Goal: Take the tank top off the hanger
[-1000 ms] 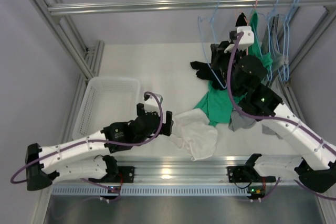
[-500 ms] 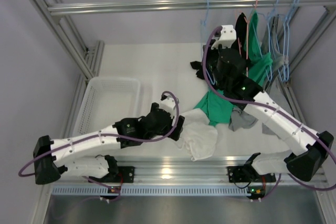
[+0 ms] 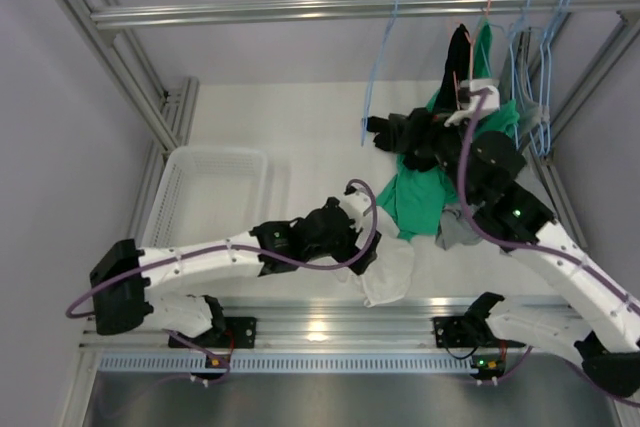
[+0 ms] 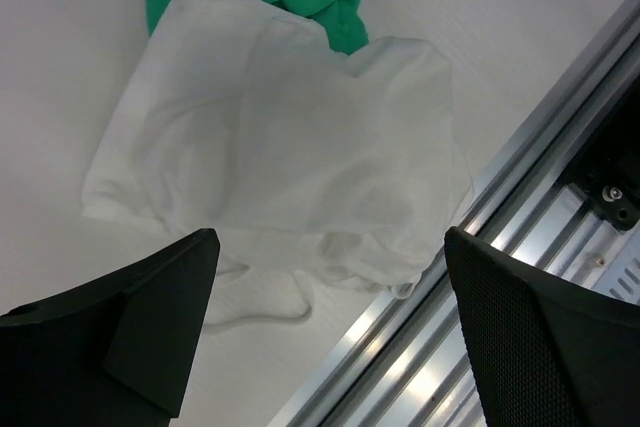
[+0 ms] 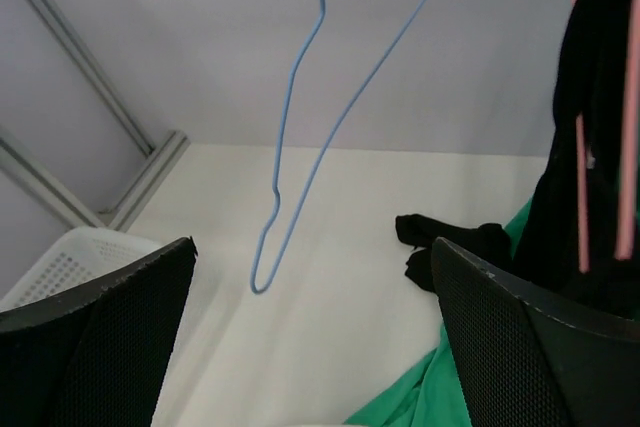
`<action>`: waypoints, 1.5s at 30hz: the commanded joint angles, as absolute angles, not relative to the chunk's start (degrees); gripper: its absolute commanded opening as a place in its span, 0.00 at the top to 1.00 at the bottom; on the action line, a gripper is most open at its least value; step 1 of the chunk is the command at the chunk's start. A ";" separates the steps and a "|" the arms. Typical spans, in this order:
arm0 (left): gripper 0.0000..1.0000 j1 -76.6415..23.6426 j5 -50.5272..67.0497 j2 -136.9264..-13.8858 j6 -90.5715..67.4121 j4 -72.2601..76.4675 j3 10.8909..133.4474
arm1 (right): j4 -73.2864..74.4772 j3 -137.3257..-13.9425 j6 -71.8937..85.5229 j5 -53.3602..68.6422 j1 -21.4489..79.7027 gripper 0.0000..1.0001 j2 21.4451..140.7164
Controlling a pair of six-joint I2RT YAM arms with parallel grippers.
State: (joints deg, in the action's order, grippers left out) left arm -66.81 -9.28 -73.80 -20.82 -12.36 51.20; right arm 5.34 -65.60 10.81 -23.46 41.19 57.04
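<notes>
A black tank top point(image 3: 458, 52) hangs on a pink hanger point(image 3: 462, 82) from the top rail, beside a hanging green garment point(image 3: 485, 47). In the right wrist view the tank top point(image 5: 575, 187) and its pink hanger point(image 5: 628, 147) are at the right edge. My right gripper point(image 3: 445, 119) is open and empty just below the tank top; its fingers point(image 5: 540, 347) frame the table. An empty blue hanger point(image 3: 378, 77) hangs to its left, also in the right wrist view point(image 5: 310, 127). My left gripper point(image 3: 365, 252) is open and empty point(image 4: 330, 327) over a white garment point(image 4: 290, 147).
On the table lie a green garment point(image 3: 412, 197), a black garment point(image 3: 395, 132), a grey one point(image 3: 458, 232) and the white one point(image 3: 388, 267). A white basket point(image 3: 205, 197) stands at the left. Several blue hangers point(image 3: 540, 47) hang at the right. The front aluminium rail point(image 4: 520, 197) is close.
My right gripper lifted the blue hanger to the rail, let it go and drew back right. My left arm reached right, over the white garment.
</notes>
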 commanded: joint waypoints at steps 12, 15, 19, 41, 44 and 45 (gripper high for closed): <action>0.09 -67.06 -12.19 -104.06 -21.44 -6.33 61.01 | 25.66 -63.10 11.87 -22.59 41.40 0.01 26.99; 0.59 -67.06 -17.47 -101.52 -23.11 -6.33 57.67 | 25.84 -62.67 11.69 -21.28 41.31 0.01 25.40; 1.00 -67.06 -22.22 -96.79 -23.29 -6.59 55.12 | 25.75 -62.23 11.51 -20.13 41.31 0.01 24.43; 1.00 -53.08 -61.46 -58.71 -27.77 -31.11 66.79 | 25.49 -64.33 9.76 -20.22 41.31 0.00 27.07; 1.00 -31.78 -45.13 -58.27 -29.53 -32.16 67.32 | 25.58 -64.86 10.11 -19.34 41.31 0.01 28.47; 1.00 -27.81 -39.43 -58.18 -31.36 -32.69 67.15 | 25.66 -65.12 10.28 -19.25 41.31 0.01 29.00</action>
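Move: The white tank top lies crumpled on the table, its middle about 14 cm below my open left hand, 3 cm ahead and 5 cm to the right. The green garment's lying end is some 14 cm ahead and 11 cm right of that hand, partly under the tank top; the white basket sits roughly 37 cm left and 13 cm ahead. From my right hand the tank top is about 10 cm back, 6 cm left and nearly 40 cm down. I drop my left hand about 13 cm, edging right, and shut its fingers on the tank top. Then I lift it nearly 30 cm and swing left and forward towards the basket, turning about 65 degrees counter-clockwise. Meanwhile my empty right hand backs off and to the right, away from the bare hanger, then waits open. ##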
